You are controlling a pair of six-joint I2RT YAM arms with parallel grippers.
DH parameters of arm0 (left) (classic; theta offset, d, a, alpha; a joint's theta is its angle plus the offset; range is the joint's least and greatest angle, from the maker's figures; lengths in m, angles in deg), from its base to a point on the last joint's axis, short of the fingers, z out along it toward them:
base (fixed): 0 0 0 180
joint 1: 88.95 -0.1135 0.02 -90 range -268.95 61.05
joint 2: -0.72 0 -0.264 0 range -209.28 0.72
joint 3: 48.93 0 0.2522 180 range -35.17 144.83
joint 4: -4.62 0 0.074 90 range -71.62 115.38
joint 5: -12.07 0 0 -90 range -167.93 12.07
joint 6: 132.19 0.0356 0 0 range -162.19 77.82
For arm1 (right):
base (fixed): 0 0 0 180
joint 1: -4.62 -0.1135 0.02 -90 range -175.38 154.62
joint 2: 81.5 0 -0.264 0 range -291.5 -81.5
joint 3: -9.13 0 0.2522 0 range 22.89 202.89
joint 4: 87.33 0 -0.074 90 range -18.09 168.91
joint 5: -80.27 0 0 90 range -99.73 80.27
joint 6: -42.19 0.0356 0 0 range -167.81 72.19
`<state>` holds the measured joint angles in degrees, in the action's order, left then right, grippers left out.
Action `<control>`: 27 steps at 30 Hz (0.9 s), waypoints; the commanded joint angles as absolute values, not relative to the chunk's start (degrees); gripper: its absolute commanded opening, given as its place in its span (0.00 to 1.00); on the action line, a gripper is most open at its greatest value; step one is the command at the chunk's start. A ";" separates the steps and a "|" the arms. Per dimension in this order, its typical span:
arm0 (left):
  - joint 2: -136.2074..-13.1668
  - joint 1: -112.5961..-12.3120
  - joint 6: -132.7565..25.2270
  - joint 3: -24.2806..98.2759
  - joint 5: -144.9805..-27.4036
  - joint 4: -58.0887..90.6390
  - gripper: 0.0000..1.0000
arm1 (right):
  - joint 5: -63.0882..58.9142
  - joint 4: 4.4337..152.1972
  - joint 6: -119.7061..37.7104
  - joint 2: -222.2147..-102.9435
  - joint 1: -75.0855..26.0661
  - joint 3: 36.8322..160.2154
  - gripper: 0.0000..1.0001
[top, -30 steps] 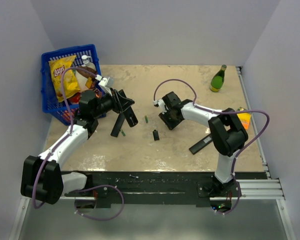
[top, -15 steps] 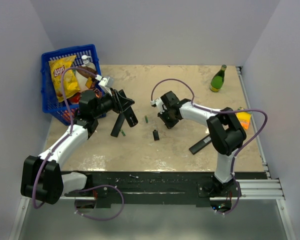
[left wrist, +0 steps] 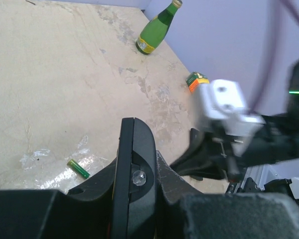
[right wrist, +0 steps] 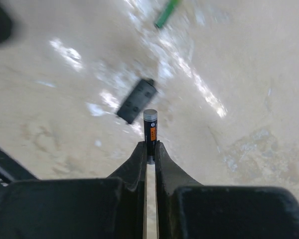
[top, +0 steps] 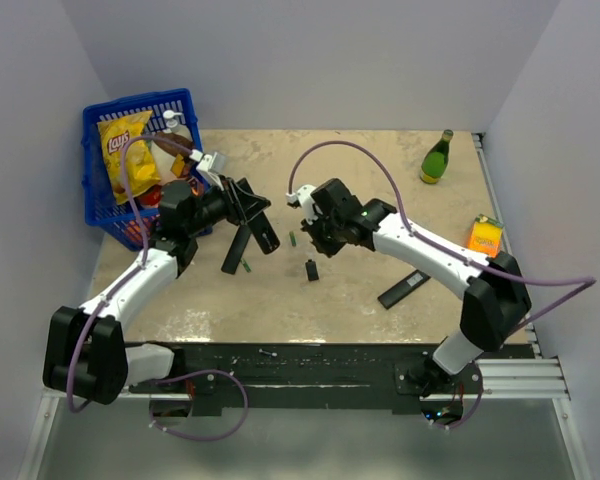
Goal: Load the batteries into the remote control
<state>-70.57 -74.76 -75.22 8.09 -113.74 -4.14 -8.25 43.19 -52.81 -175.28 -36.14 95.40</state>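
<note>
My left gripper [top: 252,222] is shut on the remote control [top: 237,250], a long slim black bar that hangs tilted above the table. In the left wrist view the remote control [left wrist: 139,144] stands edge-on between the jaws of the left gripper [left wrist: 135,175]. My right gripper [right wrist: 149,149] is shut on a small black battery [right wrist: 150,128] with an orange label and a metallic tip. In the top view the right gripper [top: 315,234] hovers at table centre. Two green batteries [top: 292,238] [top: 247,266] lie on the table. The small black back cover [top: 311,269] lies near them.
A second black remote [top: 403,288] lies right of centre. A green bottle [top: 437,157] stands at the back right, with an orange box [top: 486,236] at the right edge. A blue basket [top: 95,190] with a chips bag sits at the back left.
My right gripper has closed on the black battery while the arm reached out to the left toward the table's centre. The left arm and the remote have barely moved.
</note>
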 commanded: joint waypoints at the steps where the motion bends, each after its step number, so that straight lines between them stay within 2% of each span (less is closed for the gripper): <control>1: -71.09 -75.33 -78.83 7.46 -114.41 -8.43 0.00 | -11.31 37.78 -45.99 -170.71 -43.26 103.55 0.01; 10: -70.65 -75.33 -80.85 6.40 -113.53 -9.39 0.00 | -13.59 34.27 -39.73 -172.54 -50.92 113.23 0.01; 27: -69.86 -75.33 -85.78 3.42 -113.79 -14.58 0.00 | -17.99 31.01 -36.12 -181.33 -51.63 120.70 0.01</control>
<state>-71.05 -75.02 -83.75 3.53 -113.28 -9.63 -16.19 31.99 -37.73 -181.13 -51.59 116.71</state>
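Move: Held in the left gripper, the remote's open battery bay lies about 13 cm left of the right hand, 1 cm back and some 3 cm above it; the right fingers already grip a black battery. The battery cover lies on the table roughly 3 cm left, 3 cm back and 10 cm below the right hand, the green battery about 9 cm left, 6 cm ahead and equally low. From the left hand the bay is about 5 cm back, 4 cm to the right and 6 cm below. Sweeping up and left, some 10 cm each way, with about 5 cm of drawing back, the right hand carries its battery clear of the table towards the remote's bay, then sinks roughly 3 cm beside it, still pinching the battery. The left hand keeps its grip, lowering the remote a little and rolling it some 10 degrees. ##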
